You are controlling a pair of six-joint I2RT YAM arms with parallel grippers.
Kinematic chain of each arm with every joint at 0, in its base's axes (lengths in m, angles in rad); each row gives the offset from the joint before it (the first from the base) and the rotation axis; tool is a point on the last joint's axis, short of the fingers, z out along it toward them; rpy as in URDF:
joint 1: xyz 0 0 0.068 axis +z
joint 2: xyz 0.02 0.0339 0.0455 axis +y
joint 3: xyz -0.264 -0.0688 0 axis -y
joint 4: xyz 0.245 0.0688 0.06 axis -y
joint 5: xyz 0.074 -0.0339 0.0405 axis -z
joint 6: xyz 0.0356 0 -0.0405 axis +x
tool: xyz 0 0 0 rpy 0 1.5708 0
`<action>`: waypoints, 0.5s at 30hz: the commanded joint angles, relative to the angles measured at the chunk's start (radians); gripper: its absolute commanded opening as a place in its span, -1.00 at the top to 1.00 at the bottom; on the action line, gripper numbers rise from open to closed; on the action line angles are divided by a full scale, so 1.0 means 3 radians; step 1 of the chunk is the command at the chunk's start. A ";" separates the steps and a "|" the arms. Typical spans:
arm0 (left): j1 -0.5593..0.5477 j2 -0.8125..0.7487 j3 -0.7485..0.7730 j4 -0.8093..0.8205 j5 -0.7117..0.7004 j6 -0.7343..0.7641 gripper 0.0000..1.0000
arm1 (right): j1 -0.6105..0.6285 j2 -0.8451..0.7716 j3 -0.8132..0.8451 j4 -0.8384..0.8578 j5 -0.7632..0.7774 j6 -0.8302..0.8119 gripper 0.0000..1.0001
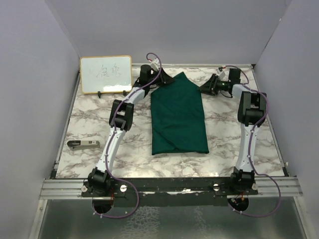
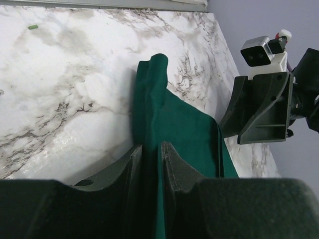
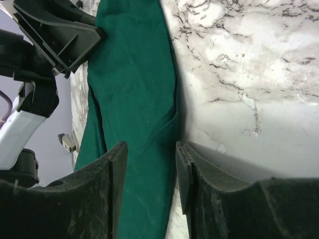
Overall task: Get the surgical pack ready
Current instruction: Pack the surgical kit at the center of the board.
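Note:
The surgical pack shows only as a dark green drape (image 1: 179, 117), folded into a long bundle down the middle of the marble table (image 1: 89, 119); the tray, instruments and gauze are hidden. My left gripper (image 1: 158, 79) is at the drape's far left corner. In the left wrist view its jaws (image 2: 152, 147) stand close together with a raised fold of the drape (image 2: 184, 129) pinched between them. My right gripper (image 1: 203, 87) is at the far right corner. In the right wrist view it (image 3: 151, 144) is open, and the drape's edge (image 3: 129, 64) lies loose between its fingers.
A wood-framed whiteboard (image 1: 105, 74) stands at the back left. A small silver and black tool (image 1: 83, 144) lies near the table's left edge. Grey walls close in the table on three sides. The two grippers face each other closely across the drape's far end.

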 commanded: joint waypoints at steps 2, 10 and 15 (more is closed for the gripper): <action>-0.0009 -0.0152 0.0104 0.0336 0.0099 -0.0146 0.59 | 0.0007 -0.0210 -0.0142 -0.0022 -0.0103 -0.0019 0.12; -0.0008 -0.0403 0.0073 0.0479 0.0270 -0.0267 1.00 | -0.0035 -0.1046 -0.0945 0.0439 0.0258 0.0208 0.07; -0.0014 -0.0662 -0.0043 0.0488 0.0340 -0.0293 1.00 | -0.0032 -0.1596 -0.1412 0.0518 0.0467 0.0281 0.02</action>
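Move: The far-left edge of the green cloth stands as a fold between the left fingertips, with its middle about 1 cm below the hand point. The cloth's far corner lies some 4 cm farther ahead and 5 cm to the right, level with the hand; its right corner is roughly 12 cm right and 5 cm back. From the right hand, that fold is about 6 cm ahead and 13 cm left, while the right corner sits almost under its fingers, 1 cm ahead. Close the left fingers from a quarter open to shut, pinching the fold of green cloth beside its far corner, and lift it about 5 cm nearly straight up. Keep the right fingers open and empty: draw that hand back near the cloth's right edge, then curve upward, ending some 6 cm higher, clear of the cloth. ##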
